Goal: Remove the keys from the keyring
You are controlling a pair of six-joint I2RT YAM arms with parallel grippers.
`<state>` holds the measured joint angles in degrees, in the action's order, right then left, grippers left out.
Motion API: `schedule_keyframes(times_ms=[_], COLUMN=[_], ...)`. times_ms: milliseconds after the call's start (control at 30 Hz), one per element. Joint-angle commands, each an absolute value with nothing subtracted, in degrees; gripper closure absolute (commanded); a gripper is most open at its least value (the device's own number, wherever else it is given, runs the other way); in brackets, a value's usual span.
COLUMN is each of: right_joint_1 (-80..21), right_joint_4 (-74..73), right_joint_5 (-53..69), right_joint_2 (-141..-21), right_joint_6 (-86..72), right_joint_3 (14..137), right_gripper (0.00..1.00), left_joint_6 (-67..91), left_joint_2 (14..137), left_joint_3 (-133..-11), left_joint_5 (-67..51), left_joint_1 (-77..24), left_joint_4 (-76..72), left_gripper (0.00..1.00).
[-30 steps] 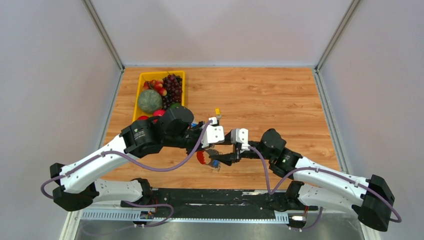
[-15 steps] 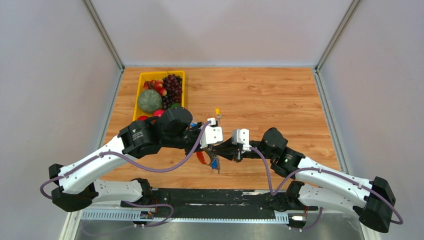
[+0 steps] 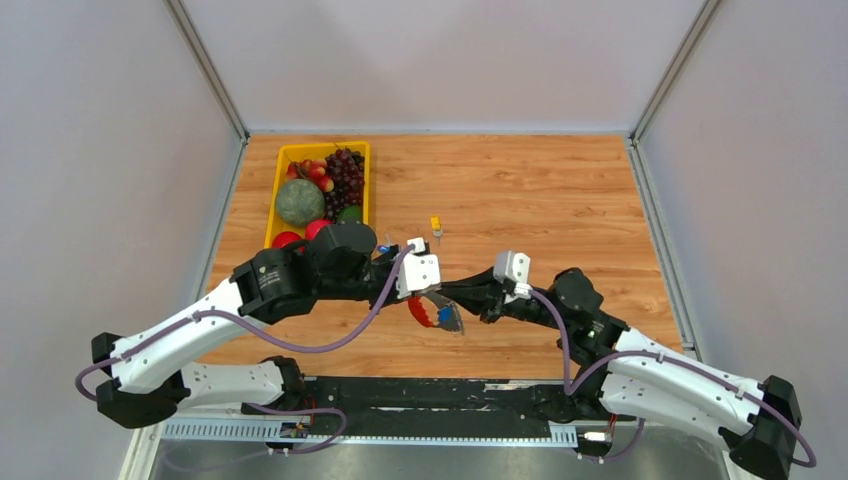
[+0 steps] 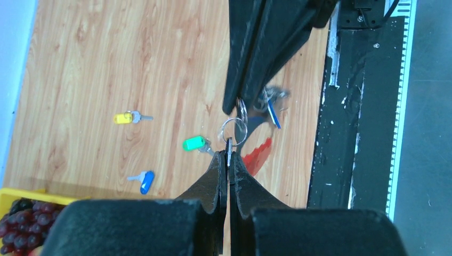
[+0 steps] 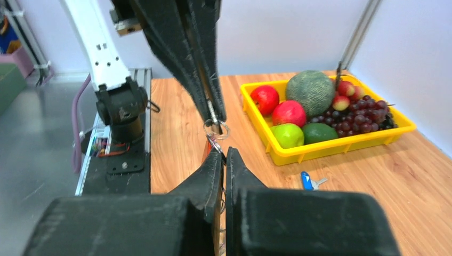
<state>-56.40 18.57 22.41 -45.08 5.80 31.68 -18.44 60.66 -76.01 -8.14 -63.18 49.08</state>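
The keyring (image 3: 420, 313), a grey holder with a red band (image 4: 256, 157), hangs above the table between both grippers. My left gripper (image 4: 229, 154) is shut on a thin silver metal piece of it, and a silver ring (image 4: 233, 130) sits just past the tips. My right gripper (image 5: 223, 154) is shut on a silver wire loop (image 5: 214, 142) right next to the left fingertips (image 5: 215, 113). A blue key (image 4: 273, 113) still dangles from the keyring, blurred. Three keys lie loose on the table: yellow (image 4: 125, 118), green (image 4: 194, 143) and blue (image 4: 145, 181).
A yellow fruit tray (image 3: 283, 153) with a melon, apples and grapes stands at the back left, close to the left arm. The black base rail (image 4: 368, 133) runs along the table's near edge.
My right gripper has shut on the wire loop and drawn back to the right. The keyring has shifted slightly right with it. The left gripper has stayed shut.
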Motion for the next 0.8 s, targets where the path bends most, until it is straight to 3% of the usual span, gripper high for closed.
schedule_keyframes(times_ms=[0,133,267,400,767], right_joint_1=[-55.38,-55.29,-55.32,-55.30,-55.32], right_joint_4=[33.26,38.58,32.59,23.34,12.54], right_joint_5=[12.17,10.70,6.25,-5.30,-18.41], right_joint_2=[-38.67,-37.16,-37.39,-35.37,-25.17], right_joint_6=[-3.90,-6.88,-6.71,-6.10,-4.41], right_joint_3=[26.35,23.21,24.96,26.15,23.96], right_gripper=[1.00,1.00,1.00,1.00,1.00], left_joint_6=[-17.33,-14.69,-11.69,-6.78,1.94], left_joint_2=[60.10,60.88,63.39,66.07,78.59], left_joint_3=[-70.22,-63.74,-62.06,-61.94,-61.22], left_joint_5=[-8.80,-12.02,-11.61,-3.66,-1.69], left_joint_1=[-63.29,-63.28,-63.28,-61.87,-47.22], left_joint_4=[45.51,39.00,35.25,32.53,24.93], left_gripper=[1.00,1.00,1.00,1.00,1.00])
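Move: The small ring spans the gap between the two shut grippers' tips, about 1 cm to the left gripper's right and 1 cm to the right gripper's left. The green key lies roughly 9 cm ahead of the left gripper, 2 cm to its left and 26 cm below; from that gripper, the blue loose key is about 18 cm ahead and 10 cm left, the yellow key about 24 cm ahead and 1 cm right, both as low. Part the two grippers, both kept shut. Drop the left one away from the ring, nearly straight down at first, then forward and down towards the green key, about 14 cm lower and 9 cm forward, swinging it counter-clockwise and tipping it down. Draw the right one, still holding the red-handled keyring, some 9 cm right and 6 cm forward, turning it about 35 degrees clockwise. ##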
